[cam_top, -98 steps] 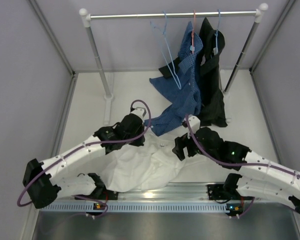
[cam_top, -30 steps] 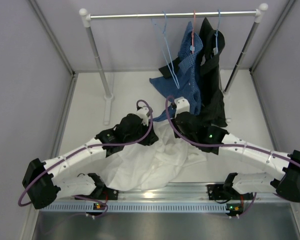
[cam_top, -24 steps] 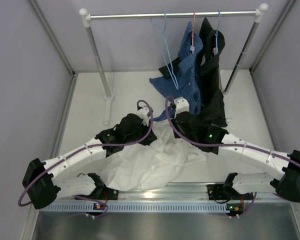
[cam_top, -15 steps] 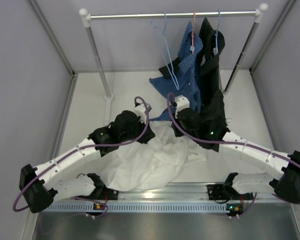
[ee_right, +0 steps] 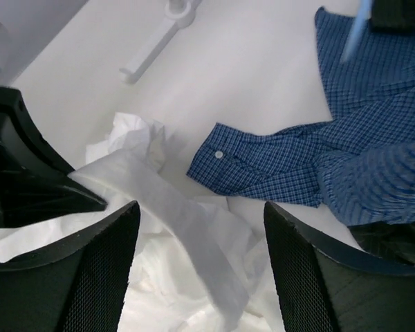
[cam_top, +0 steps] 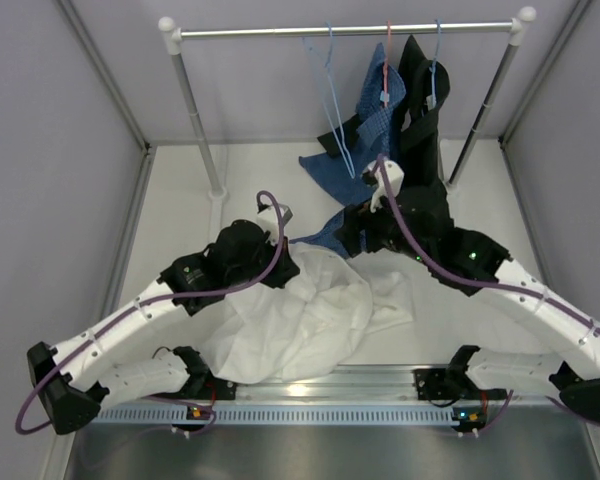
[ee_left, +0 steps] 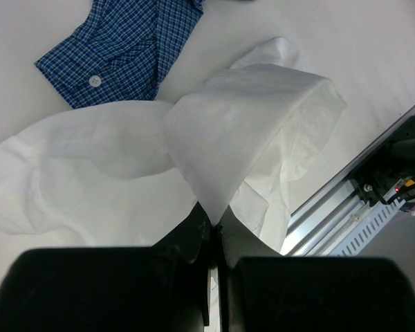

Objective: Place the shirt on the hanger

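The white shirt lies crumpled on the table in front of the arm bases. My left gripper is shut on a fold of the shirt, and the cloth rises in a peak from its pinched tips. My right gripper hangs open above the shirt's far edge, nothing between its fingers; the shirt lies below them. The light-blue hanger hangs bare on the rail, left of the other garments.
A clothes rack with a metal rail stands at the back. A blue checked shirt on a red hanger and a black garment hang from it, the checked sleeve trailing on the table beside the white shirt.
My right gripper has opened, let go of the white shirt and drawn back toward the rack. My left gripper has stayed shut on the shirt and risen, lifting a fold.
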You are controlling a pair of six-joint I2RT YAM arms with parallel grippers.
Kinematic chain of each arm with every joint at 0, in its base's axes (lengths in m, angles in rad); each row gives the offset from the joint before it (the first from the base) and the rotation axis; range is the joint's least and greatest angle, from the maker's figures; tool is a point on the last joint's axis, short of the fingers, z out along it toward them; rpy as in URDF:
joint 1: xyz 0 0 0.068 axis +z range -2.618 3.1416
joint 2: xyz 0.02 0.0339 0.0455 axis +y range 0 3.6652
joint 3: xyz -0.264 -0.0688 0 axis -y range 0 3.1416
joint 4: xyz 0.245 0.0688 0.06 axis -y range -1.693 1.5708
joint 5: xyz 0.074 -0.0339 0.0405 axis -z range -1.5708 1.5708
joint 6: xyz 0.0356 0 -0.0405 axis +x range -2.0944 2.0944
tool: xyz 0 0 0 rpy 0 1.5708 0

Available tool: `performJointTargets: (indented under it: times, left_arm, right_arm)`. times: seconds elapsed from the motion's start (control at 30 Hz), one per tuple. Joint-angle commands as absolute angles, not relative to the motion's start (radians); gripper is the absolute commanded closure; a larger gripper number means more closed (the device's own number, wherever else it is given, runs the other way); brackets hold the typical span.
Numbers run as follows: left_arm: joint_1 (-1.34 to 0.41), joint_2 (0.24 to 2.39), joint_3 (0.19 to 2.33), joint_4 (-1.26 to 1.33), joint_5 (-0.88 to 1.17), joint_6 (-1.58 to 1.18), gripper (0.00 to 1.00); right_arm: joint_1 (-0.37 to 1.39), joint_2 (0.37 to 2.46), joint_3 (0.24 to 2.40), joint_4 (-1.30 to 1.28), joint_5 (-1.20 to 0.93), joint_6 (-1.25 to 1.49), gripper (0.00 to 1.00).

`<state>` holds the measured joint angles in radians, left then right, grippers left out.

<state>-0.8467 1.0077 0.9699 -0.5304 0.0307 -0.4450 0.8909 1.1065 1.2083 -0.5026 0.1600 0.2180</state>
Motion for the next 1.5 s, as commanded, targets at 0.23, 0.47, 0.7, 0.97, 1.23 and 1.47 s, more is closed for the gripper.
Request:
performJointTargets:
  times: [0.23,0.47,0.7,0.97,1.23,1.47]
  left_arm:
    - [-0.845,1.032,0.988,-0.569,-0.063,-0.44,1.0]
    - [-0.845,1.009,0.997,-0.641,-0.094,-0.405,1.0]
    - [-0.845,0.97,0.98,-0.681,-0.132,-0.361,1.0]
    - [-0.847,0.945,0.942,-0.678,-0.14,-0.365,1.0]
    - [-0.845,0.931,0.922,-0.664,-0.127,-0.362,1.0]
    - [-0.845,0.939,0.908,-0.657,-0.114,-0.362,1.0]
  right_arm:
    - [0.69,1.299,1.736,-0.715,0.15,0.098,0.29]
    - [0.62,1.558,2.028,-0.775,0.14,0.031,0.34]
    - [0.601,1.716,2.152,-0.795,0.13,0.021,0.42]
    - [0.603,1.784,2.151,-0.795,0.169,0.017,0.69]
    - [0.603,1.77,2.148,-0.795,0.166,0.026,0.76]
    - [0.603,1.769,2.149,-0.795,0.187,0.023,0.86]
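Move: The hanger, the leftmost blue one on the rack, hangs with its graspable near side about 18 cm straight ahead of the open right hand and 5 cm above it. The hanging checked shirt is roughly 15 cm ahead, 6 cm right and 6 cm below; the red hanger some 19 cm ahead, 8 cm right and 12 cm up. From the left hand, still pinching the white shirt's edge, the hanger is about 23 cm ahead, 12 cm right and 12 cm above. Reach the empty right gripper some 18 cm forward to the blue hanger, arching up about 14 cm on the way and then coming down on it to end 5 cm higher than now, wrist turned slightly clockwise. Close the fingers to pinch the hanger's side. Meanwhile ease the left gripper 5 cm left and a little down, rolling slightly, its pinch on the white shirt kept. ##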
